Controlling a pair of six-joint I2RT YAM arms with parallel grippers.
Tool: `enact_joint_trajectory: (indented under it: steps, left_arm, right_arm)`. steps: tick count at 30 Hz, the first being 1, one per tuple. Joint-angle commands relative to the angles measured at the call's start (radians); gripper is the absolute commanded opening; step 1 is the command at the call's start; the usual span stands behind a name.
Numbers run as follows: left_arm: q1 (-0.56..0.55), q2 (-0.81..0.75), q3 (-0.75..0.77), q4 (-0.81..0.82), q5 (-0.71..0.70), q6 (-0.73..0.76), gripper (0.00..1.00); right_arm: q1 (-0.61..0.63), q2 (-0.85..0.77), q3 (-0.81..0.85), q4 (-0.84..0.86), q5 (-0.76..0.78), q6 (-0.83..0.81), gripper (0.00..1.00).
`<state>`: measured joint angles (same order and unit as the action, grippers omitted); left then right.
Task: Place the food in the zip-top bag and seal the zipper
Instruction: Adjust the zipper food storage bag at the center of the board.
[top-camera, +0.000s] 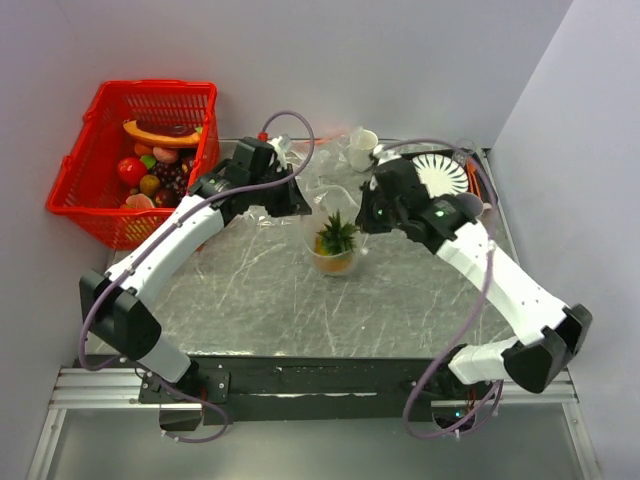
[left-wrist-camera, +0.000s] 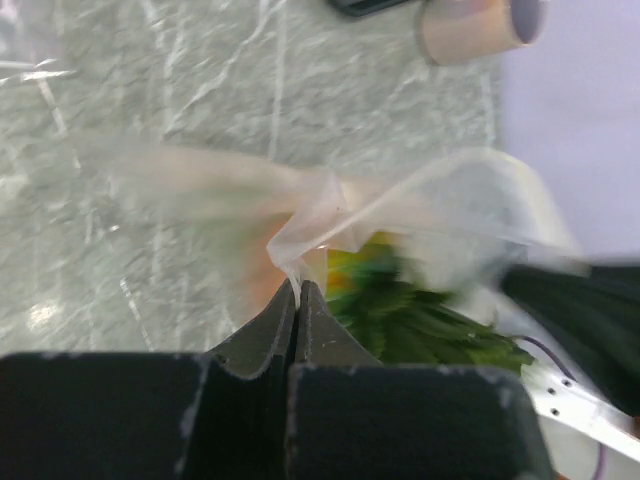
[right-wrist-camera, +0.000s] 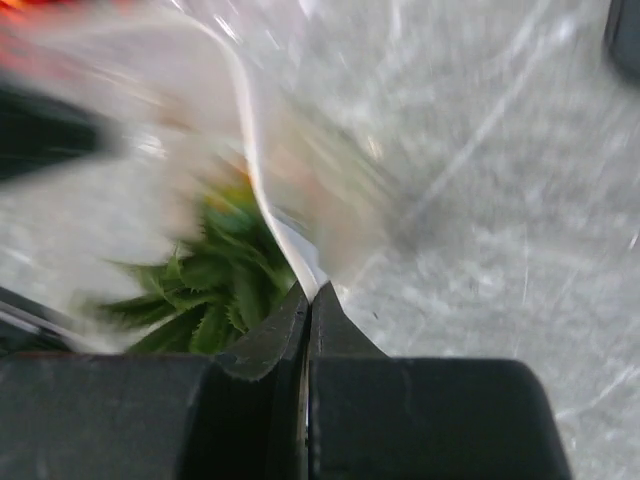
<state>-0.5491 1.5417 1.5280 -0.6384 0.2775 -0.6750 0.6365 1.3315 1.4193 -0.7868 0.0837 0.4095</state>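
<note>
The clear zip-top bag (top-camera: 322, 190) hangs between my two grippers over the middle of the table, its mouth pulled apart. Inside it sits food: a dark-green spiky tuft (top-camera: 336, 236) on an orange body (top-camera: 333, 263). My left gripper (top-camera: 301, 206) is shut on the bag's left mouth edge, with film pinched at its tips (left-wrist-camera: 298, 286). My right gripper (top-camera: 367, 215) is shut on the right mouth edge (right-wrist-camera: 312, 290). The tuft shows blurred in the left wrist view (left-wrist-camera: 420, 320) and in the right wrist view (right-wrist-camera: 215, 285). I cannot make out the zipper strip along the edge.
A red basket (top-camera: 98, 125) with several toy foods stands at the back left. A white cup (top-camera: 362, 148) and a white ribbed disc (top-camera: 442, 175) are at the back, and an orange strip (top-camera: 483, 185) lies at the table's right edge.
</note>
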Motion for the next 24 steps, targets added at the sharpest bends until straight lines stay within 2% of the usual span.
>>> enact_joint_trajectory:
  steps: [1,4,11,16,17,18,19,22,24]
  left_arm:
    - [0.003,-0.017,0.065,-0.003,-0.041,0.015,0.01]
    - [0.003,-0.026,0.083,-0.029,-0.06,0.02,0.01]
    - [0.003,-0.009,-0.058,0.078,0.023,-0.004,0.01]
    - [0.0,-0.018,-0.094,0.103,0.002,-0.008,0.01]
    - [0.001,-0.022,-0.088,0.1,-0.003,-0.006,0.01]
    - [0.002,-0.026,-0.078,0.095,-0.003,-0.005,0.01]
    - [0.002,-0.029,-0.074,0.092,0.0,-0.005,0.01]
    - [0.0,-0.032,-0.063,0.092,0.011,-0.008,0.01]
    - [0.0,-0.031,-0.058,0.092,0.026,-0.011,0.01]
  right_arm:
    - [-0.006,-0.081,0.086,0.012,-0.012,-0.029,0.0]
    - [-0.006,-0.063,0.064,0.032,-0.025,-0.028,0.0]
    - [-0.027,0.003,-0.039,0.092,-0.059,-0.028,0.0]
    - [-0.034,0.003,-0.063,0.109,-0.071,-0.034,0.01]
    - [-0.034,-0.002,-0.062,0.107,-0.078,-0.041,0.04]
    - [-0.034,-0.005,-0.06,0.107,-0.081,-0.049,0.16]
    - [-0.035,-0.011,-0.057,0.107,-0.079,-0.051,0.22]
    - [-0.032,-0.043,-0.053,0.11,-0.113,-0.08,0.36]
    - [-0.008,-0.077,-0.048,0.112,-0.111,-0.11,0.42]
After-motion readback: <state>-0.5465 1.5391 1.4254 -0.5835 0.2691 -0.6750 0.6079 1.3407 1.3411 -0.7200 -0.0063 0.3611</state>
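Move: The zipper bag, with the pineapple crown-up in it, hangs between the hands, its rim pinched by both. Its middle is about 7 cm right, 3 cm back and 9 cm below the left hand, and roughly 6 cm left, level and 9 cm below the right. The pineapple sits there too, slightly lower. From the right hand, the white mug is about 22 cm ahead and the tray 16 cm ahead, 17 cm right, both some 18 cm down. Both hands start with the bag's rim pinched and jog it: the right lifts about 5 cm, then drops some 8 cm and creeps up a little, while the left bobs and ends some 3 cm lower. The left keeps its pinch; the right, almost in place by then, opens its fingers over a third and ends its grip on the rim. ##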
